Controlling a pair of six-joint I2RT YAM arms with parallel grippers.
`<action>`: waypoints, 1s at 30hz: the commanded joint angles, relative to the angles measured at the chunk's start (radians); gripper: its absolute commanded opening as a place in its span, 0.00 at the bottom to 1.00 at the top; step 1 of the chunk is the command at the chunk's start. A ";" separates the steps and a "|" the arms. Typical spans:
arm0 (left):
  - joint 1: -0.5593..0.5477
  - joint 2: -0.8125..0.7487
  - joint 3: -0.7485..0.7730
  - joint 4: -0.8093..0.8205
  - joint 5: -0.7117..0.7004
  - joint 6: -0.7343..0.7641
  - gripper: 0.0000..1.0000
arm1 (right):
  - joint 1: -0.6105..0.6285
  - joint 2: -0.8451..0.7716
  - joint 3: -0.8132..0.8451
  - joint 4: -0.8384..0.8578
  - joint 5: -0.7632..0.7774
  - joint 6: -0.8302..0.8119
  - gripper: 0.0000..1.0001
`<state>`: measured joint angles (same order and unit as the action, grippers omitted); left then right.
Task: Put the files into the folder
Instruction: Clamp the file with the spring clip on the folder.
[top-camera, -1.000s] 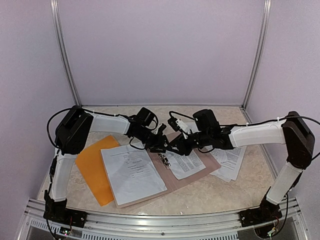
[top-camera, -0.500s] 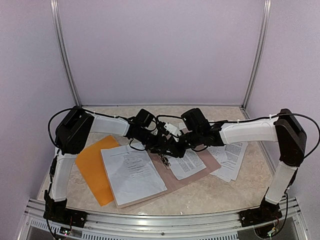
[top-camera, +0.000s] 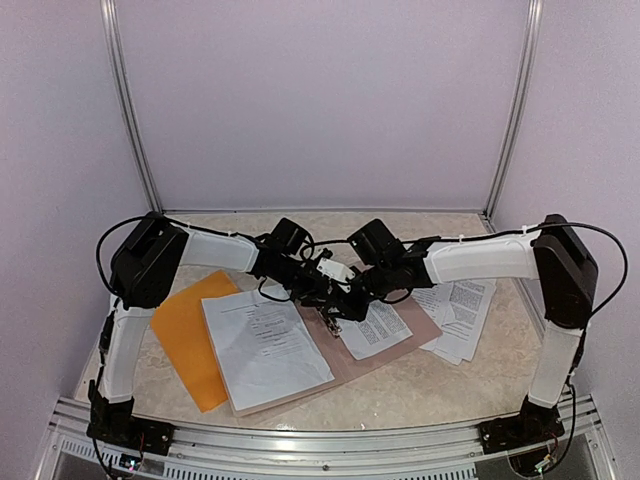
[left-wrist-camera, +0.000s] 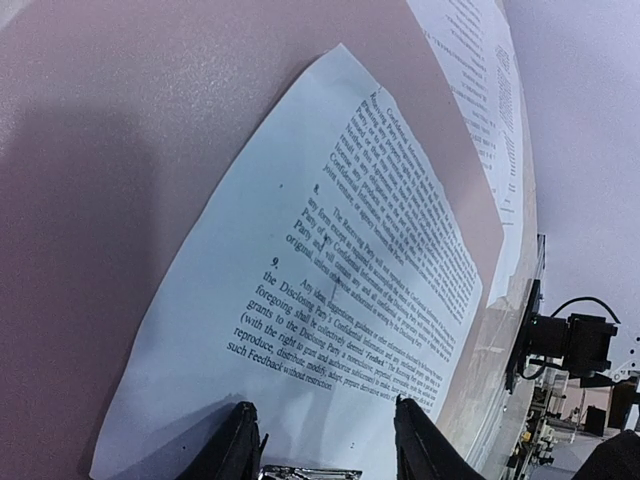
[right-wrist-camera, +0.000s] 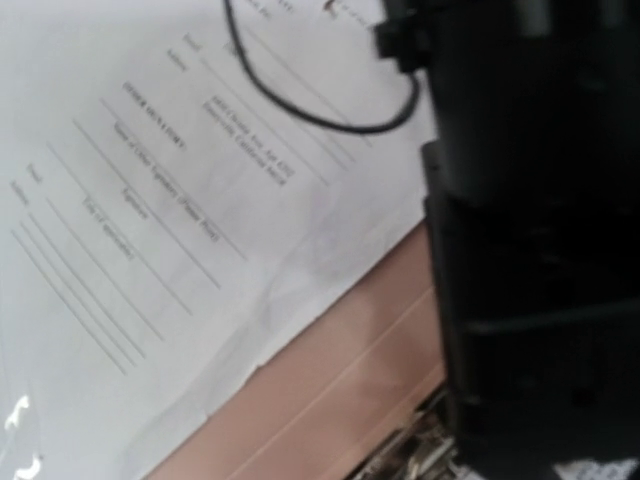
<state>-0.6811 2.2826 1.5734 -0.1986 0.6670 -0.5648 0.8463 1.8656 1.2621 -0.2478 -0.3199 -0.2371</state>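
The orange folder (top-camera: 185, 338) lies flat at the left. One of the files (top-camera: 268, 345) rests partly over it and partly on the brown clipboard (top-camera: 352, 362). Another printed sheet (top-camera: 378, 328) (left-wrist-camera: 330, 290) lies on the clipboard's right half. More files (top-camera: 462, 315) are piled at the right. My left gripper (top-camera: 322, 293) (left-wrist-camera: 320, 405) is low over the clipboard's metal clip (top-camera: 330, 320) (left-wrist-camera: 310, 470), with its jaws apart and the clip loose between them. My right gripper (top-camera: 348, 298) is close against the left one, and its fingers are hidden in both views.
In the right wrist view a signature sheet (right-wrist-camera: 170, 190), the clipboard's brown board (right-wrist-camera: 350, 400) and the left arm's black body (right-wrist-camera: 540, 260) fill the frame. Both forearms cross the middle of the table. Walls close in the back and sides.
My right arm has swung left, and its gripper has come down a little beside the left one at the clip. The left arm and the papers have not moved.
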 joint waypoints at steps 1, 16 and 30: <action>0.005 0.015 -0.029 -0.038 -0.012 0.003 0.43 | 0.019 0.041 0.038 -0.057 0.007 -0.044 0.27; 0.008 0.010 -0.032 -0.036 -0.005 0.002 0.44 | 0.043 0.051 0.033 -0.090 0.074 -0.075 0.11; 0.008 0.000 -0.036 -0.039 0.000 0.002 0.43 | 0.071 0.020 -0.086 -0.058 0.119 -0.052 0.00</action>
<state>-0.6792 2.2826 1.5665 -0.1890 0.6811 -0.5648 0.9062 1.9068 1.2354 -0.2638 -0.2260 -0.3092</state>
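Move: The spring clip lies about 5 cm to the right hand's left, roughly level with it front to back and some 7 cm below. The sheet to be clamped has its middle about 4 cm to the right hand's right and 2 cm back; the left-hand sheet is some 19 cm to its left and 7 cm back. From the low left hand, the clip's middle is about 6 cm back and 2 cm right, its far end between the fingers. Down onto the spring clip comes the right hand, sinking about 3.5 cm in all and, towards the end, drawing back 1.5 cm along the clip, its left-pointing fingers tipping slightly steeper as they close from part-open to fully shut. The left hand stays put, low at the clip's far end, its part-open fingers still astride the metal. ##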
